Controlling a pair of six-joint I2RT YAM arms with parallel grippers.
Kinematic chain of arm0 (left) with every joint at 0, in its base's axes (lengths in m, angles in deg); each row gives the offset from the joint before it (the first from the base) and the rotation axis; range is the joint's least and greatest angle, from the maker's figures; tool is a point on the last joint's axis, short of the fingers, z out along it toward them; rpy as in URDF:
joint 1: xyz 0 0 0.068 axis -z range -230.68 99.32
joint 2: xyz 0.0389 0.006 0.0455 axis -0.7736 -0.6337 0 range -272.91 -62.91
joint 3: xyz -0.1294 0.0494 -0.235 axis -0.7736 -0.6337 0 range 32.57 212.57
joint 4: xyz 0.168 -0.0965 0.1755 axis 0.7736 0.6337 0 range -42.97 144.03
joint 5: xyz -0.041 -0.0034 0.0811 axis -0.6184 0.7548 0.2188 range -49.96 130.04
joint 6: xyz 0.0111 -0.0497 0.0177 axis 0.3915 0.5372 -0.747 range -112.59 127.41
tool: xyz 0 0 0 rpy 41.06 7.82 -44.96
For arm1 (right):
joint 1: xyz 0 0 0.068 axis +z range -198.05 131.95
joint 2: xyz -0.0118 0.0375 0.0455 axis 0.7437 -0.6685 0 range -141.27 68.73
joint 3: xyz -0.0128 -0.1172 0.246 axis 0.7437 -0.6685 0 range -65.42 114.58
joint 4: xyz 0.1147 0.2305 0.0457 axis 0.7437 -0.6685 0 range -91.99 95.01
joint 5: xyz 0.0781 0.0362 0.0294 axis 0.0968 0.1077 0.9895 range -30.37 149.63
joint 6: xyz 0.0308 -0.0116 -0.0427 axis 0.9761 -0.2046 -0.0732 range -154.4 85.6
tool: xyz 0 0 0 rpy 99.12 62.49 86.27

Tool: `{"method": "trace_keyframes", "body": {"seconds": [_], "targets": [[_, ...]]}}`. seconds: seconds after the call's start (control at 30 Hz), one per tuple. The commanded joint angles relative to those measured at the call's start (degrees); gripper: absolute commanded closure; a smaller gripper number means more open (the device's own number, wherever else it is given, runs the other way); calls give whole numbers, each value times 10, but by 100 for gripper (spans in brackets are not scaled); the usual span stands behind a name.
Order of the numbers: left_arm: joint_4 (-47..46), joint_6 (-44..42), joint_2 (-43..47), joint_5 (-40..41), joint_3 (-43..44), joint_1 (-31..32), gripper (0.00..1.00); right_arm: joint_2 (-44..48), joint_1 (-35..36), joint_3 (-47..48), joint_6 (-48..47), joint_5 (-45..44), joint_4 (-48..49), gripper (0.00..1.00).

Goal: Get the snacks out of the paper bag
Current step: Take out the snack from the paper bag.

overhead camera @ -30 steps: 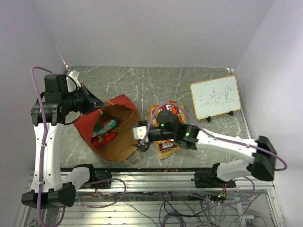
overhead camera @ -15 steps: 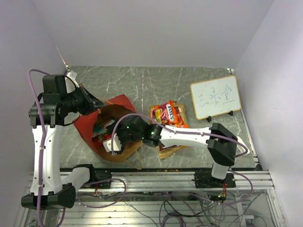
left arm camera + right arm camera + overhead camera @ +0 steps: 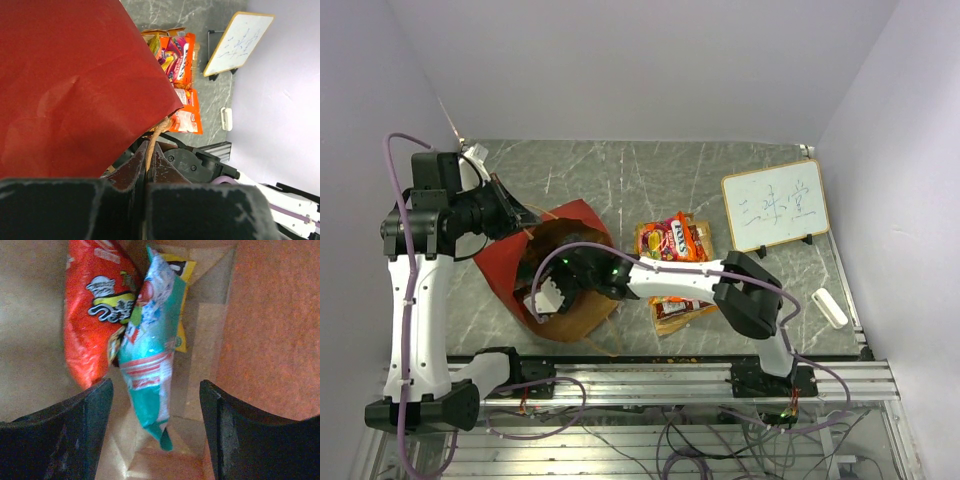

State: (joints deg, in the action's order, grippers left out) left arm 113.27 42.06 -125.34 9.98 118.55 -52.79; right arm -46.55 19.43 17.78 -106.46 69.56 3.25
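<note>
The paper bag (image 3: 578,216) lies on its side, red outside, its brown mouth facing the near edge. My left gripper (image 3: 517,217) is shut on the bag's twine handle (image 3: 158,131), holding up the red wall (image 3: 70,85). My right gripper (image 3: 544,298) is open and reaches inside the bag. In the right wrist view a teal packet (image 3: 150,355) hangs between the open fingers (image 3: 75,430), untouched. A red packet (image 3: 92,305) lies on its left and a yellow packet (image 3: 182,267) behind it. More snacks, two orange packets (image 3: 670,240) (image 3: 678,310), lie on the table right of the bag.
A white framed whiteboard (image 3: 775,205) stands at the back right. A small white eraser (image 3: 829,307) lies near the right edge. The right arm stretches across the table from its base (image 3: 770,375) to the bag.
The right gripper has swung left and down from the bag's mouth to deeper inside. The left gripper keeps its hold on the handle.
</note>
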Motion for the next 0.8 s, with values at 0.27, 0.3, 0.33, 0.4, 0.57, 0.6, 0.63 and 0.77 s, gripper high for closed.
{"method": "trace_keyframes", "body": {"seconds": [0.27, 0.3, 0.33, 0.4, 0.57, 0.6, 0.63, 0.77], "targets": [[41, -83, -18, -10, 37, 3, 93, -127, -27, 115, -14, -24, -6, 33], [47, -89, -21, -5, 45, 3, 93, -130, -28, 119, -8, -22, -3, 34], [50, -92, -24, -3, 50, 3, 93, -132, -28, 122, -3, -21, 2, 36], [51, -94, -25, 1, 54, 2, 93, -131, -28, 122, 8, -14, 4, 42], [31, -77, -10, -7, 32, 3, 93, -115, -28, 116, 27, -8, -10, 73], [28, -73, -7, -7, 27, 2, 93, -108, -28, 108, 30, -11, -10, 76], [27, -72, -5, -5, 24, 3, 93, -100, -27, 99, 35, -15, -6, 80], [20, -65, -9, 2, 28, 3, 93, -61, -26, 76, 66, -19, 1, 89]]}}
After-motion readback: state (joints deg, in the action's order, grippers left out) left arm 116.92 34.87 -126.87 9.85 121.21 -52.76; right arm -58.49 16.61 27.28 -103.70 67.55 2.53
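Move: Inside the tilted paper bag, the teal snack's middle lies about 2 cm ahead of the open right hand, 6 cm to its left and 6 cm below. The red snack lies beside it, some 5 cm nearer the robot and a little lower. A yellow packet peeks out behind the teal one, roughly 4 cm ahead, 10 cm left and 6 cm below the hand. From the left hand, the teal snack is about 8 cm back, 2 cm left and 26 cm down. Forward and down together, about 5 cm each, with a slight drift left, the right hand reaches deeper into the bag towards the near end of the teal snack. Once it has all but stopped there, its wide-open fingers close most of the way and pinch that end. The left hand stays put, still gripping the bag's handle. ##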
